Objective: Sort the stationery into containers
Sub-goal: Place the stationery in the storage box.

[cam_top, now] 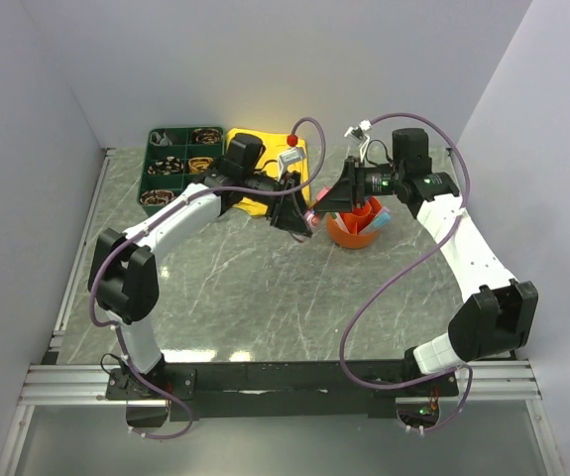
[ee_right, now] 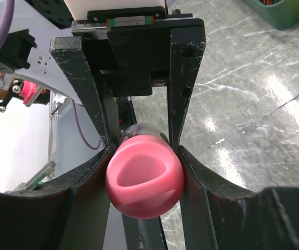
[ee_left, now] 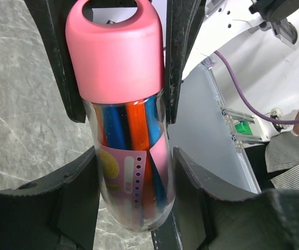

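Note:
A clear tube [ee_left: 131, 172] packed with blue and orange markers, topped by a pink cap [ee_left: 115, 52], hangs above the table between both arms. My left gripper [ee_left: 133, 200] is shut on the tube's clear body, a pad pressed to each side. My right gripper [ee_right: 145, 182] is shut on the pink cap [ee_right: 145, 179], facing the left one. In the top view the two grippers, left [cam_top: 294, 210] and right [cam_top: 336, 203], meet over the tube [cam_top: 313, 214], just left of the orange pot [cam_top: 349, 238]. The dark green tray [cam_top: 156, 171] stands at the back left.
A yellow cloth [cam_top: 265, 147] lies behind the left gripper. The orange pot holds a few coloured pieces. Purple cables [cam_top: 403, 268] loop over the right side. Grey walls close in the table on three sides.

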Robot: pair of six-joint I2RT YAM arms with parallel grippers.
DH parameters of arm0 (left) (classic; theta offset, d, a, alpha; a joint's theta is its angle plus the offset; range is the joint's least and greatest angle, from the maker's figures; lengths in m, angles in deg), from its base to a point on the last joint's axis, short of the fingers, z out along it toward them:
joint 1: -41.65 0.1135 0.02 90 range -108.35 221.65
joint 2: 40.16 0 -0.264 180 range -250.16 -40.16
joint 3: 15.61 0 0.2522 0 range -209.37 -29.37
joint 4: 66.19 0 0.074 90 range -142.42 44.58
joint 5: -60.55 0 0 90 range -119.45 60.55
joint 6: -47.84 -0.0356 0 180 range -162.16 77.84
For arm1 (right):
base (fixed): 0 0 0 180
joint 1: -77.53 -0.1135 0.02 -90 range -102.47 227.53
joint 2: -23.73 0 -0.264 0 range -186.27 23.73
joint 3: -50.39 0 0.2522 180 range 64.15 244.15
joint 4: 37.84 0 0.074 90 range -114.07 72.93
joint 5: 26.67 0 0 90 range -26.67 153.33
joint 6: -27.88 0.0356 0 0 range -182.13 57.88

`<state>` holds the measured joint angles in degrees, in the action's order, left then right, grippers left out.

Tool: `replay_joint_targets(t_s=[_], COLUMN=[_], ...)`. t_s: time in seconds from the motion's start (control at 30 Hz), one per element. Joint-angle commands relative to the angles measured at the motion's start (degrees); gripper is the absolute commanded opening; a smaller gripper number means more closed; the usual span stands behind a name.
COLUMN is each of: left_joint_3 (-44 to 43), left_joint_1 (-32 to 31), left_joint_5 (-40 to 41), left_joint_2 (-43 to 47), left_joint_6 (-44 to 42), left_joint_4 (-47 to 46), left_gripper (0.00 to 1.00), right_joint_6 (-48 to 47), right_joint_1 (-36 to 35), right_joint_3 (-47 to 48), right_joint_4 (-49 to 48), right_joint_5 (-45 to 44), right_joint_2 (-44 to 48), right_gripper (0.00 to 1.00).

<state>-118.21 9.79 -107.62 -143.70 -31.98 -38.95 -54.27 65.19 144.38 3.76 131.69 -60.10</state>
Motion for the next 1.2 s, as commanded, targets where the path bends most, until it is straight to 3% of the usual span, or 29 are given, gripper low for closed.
replay_joint_targets(t_s=[0.0, 0.03, 0.1, 0.13, 0.27, 0.43, 0.8, 1.17], left_joint_3=[-5.5, -7.1, -8.3, -8.5, -5.8, -0.3, 1.7, 1.7], left_joint_1=[-0.5, -0.4, 0.1, 0.5, 3.1, 3.9, 4.2, 4.2], left_joint_5=[8.3, 11.3, 18.7, 20.8, 30.5, 41.8, 40.9, 39.8], left_joint_2=[0.4, 1.0, 1.7, 2.7, 5.9, 10.3, 10.0, 9.1], left_joint_6=[-9.5, -16.9, -23.2, -27.7, -34.3, -38.5, -37.1, -36.4], left_joint_4=[10.0, 16.2, 21.1, 23.2, 28.1, 28.6, 27.9, 27.3], left_gripper=[0.49, 0.69, 0.8, 0.99, 1.0, 1.0, 0.99, 1.0], right_joint_6=[-2.7, -6.5, -11.0, -15.3, -23.8, -27.8, -29.7, -29.6], right_joint_1=[1.2, 2.2, 3.4, 4.2, 4.8, 4.8, 4.5, 4.6], right_joint_3=[2.4, 4.3, 6.3, 8.2, 10.3, 11.1, 13.8, 13.5], right_joint_4=[1.0, 2.9, 8.4, 10.0, 16.1, 16.5, 13.7, 12.0], right_joint_5=[-0.7, -1.6, -6.4, -8.6, -19.9, -33.6, -48.4, -50.2], right_joint_2=[0.7, 0.8, 1.0, 1.0, 0.1, -1.8, -7.7, -10.2], right_gripper=[0.0, 0.0, 0.0, 0.0, 0.0, 0.0, 0.0, 0.0])
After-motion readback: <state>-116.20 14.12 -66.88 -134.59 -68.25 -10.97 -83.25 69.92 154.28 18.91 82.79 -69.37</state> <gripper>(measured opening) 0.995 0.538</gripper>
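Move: Both hands already grip the pink-capped bottle between them, the right one at the cap. From the right hand, the orange storage box stands about 13 cm ahead, 12 cm to the right and some 26 cm below. The yellow cloth lies roughly 30 cm ahead of that hand, 13 cm to its left and 30 cm below. From the left hand, the storage box is about 16 cm ahead, 17 cm to the right and 23 cm lower. The left fingers spread wide and let go of the bottle, that hand going a little forward at first, then leftwards and down about 9 cm each way or less, away from the bottle, while its fingertips tip towards the table. The right hand keeps its grip on the cap and carries the bottle rightwards and forward, some 13 cm each, then also down about 9 cm to over the storage box's middle cup, swinging its fingers from pointing left to slanting steeply down and easing to a stop. ##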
